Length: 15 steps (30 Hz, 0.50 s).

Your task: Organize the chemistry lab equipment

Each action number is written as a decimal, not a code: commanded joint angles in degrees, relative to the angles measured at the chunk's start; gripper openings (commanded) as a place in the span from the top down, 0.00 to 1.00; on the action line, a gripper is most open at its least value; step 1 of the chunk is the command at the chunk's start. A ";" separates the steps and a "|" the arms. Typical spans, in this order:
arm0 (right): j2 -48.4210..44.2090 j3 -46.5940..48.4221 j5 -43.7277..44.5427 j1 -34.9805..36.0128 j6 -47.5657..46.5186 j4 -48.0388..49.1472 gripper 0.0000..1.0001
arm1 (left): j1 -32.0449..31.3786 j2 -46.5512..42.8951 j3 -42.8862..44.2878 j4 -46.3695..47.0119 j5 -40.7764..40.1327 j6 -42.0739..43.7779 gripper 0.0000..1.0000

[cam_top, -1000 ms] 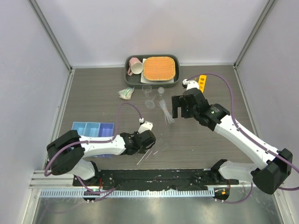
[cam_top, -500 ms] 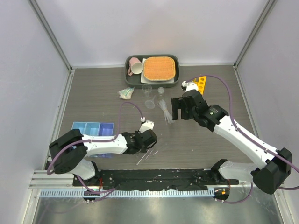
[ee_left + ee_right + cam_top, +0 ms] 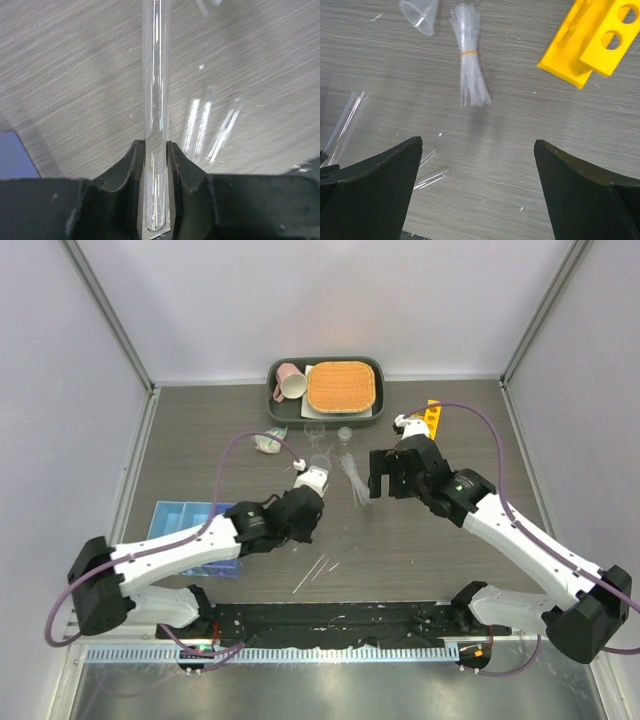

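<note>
My left gripper [image 3: 301,512] is shut on a thin glass tube [image 3: 156,95], held lengthwise between the fingers [image 3: 156,150] above the table. Two more glass tubes [image 3: 315,572] lie near the front edge and also show in the left wrist view [image 3: 210,130]. My right gripper [image 3: 385,472] is open and empty [image 3: 478,145], above a banded bundle of clear pipettes [image 3: 468,82]. A clear funnel [image 3: 420,15] lies to their left. The yellow holed rack [image 3: 432,417] lies on its side at the right [image 3: 592,40]. The blue three-compartment tray [image 3: 185,517] is partly under my left arm. Small beakers [image 3: 314,430] stand near the back.
A dark tray [image 3: 275,405] at the back holds an orange woven mat [image 3: 342,386] and a pink mug [image 3: 291,382]. A crumpled green-white item [image 3: 268,440] lies left of the beakers. A black rail [image 3: 330,620] runs along the near edge.
My left gripper has moved away from the near edge, up and toward the middle, carrying one glass tube. The other tubes stay on the table. My right arm has barely moved.
</note>
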 commanded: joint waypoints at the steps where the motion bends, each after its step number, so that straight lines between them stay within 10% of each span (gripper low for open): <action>1: -5.62 2.15 -8.40 0.37 1.55 0.11 0.00 | 2.89 -6.88 2.58 1.55 11.70 5.66 1.00; 15: -21.02 -1.54 -39.63 0.37 7.18 -2.00 0.03 | 5.71 -12.25 -3.13 21.05 47.39 5.58 1.00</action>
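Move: The clear glass test tube already sits in the left fingers. Its middle is about 18 cm to the right hand's left, 4 cm nearer the base and some 4 cm lower. The open right gripper lies roughly 18 cm right of the left hand, 7 cm ahead and 7 cm above. The banded pipette bundle lies about 10 cm ahead of the right hand, 6 cm left and 18 cm down. The remaining test tubes lie 4 cm back, 4 cm right and 11 cm below the left hand. The test tube, still pinched in the left fingers, is carried up about 8 cm, then also back and right as the left hand swings clockwise and rolls its left side down, swinging the tube's free end towards the right hand. The wide-open right hand draws back some 10 cm and rises, edging left towards the tube, turning counter-clockwise with its left side rolling up. ##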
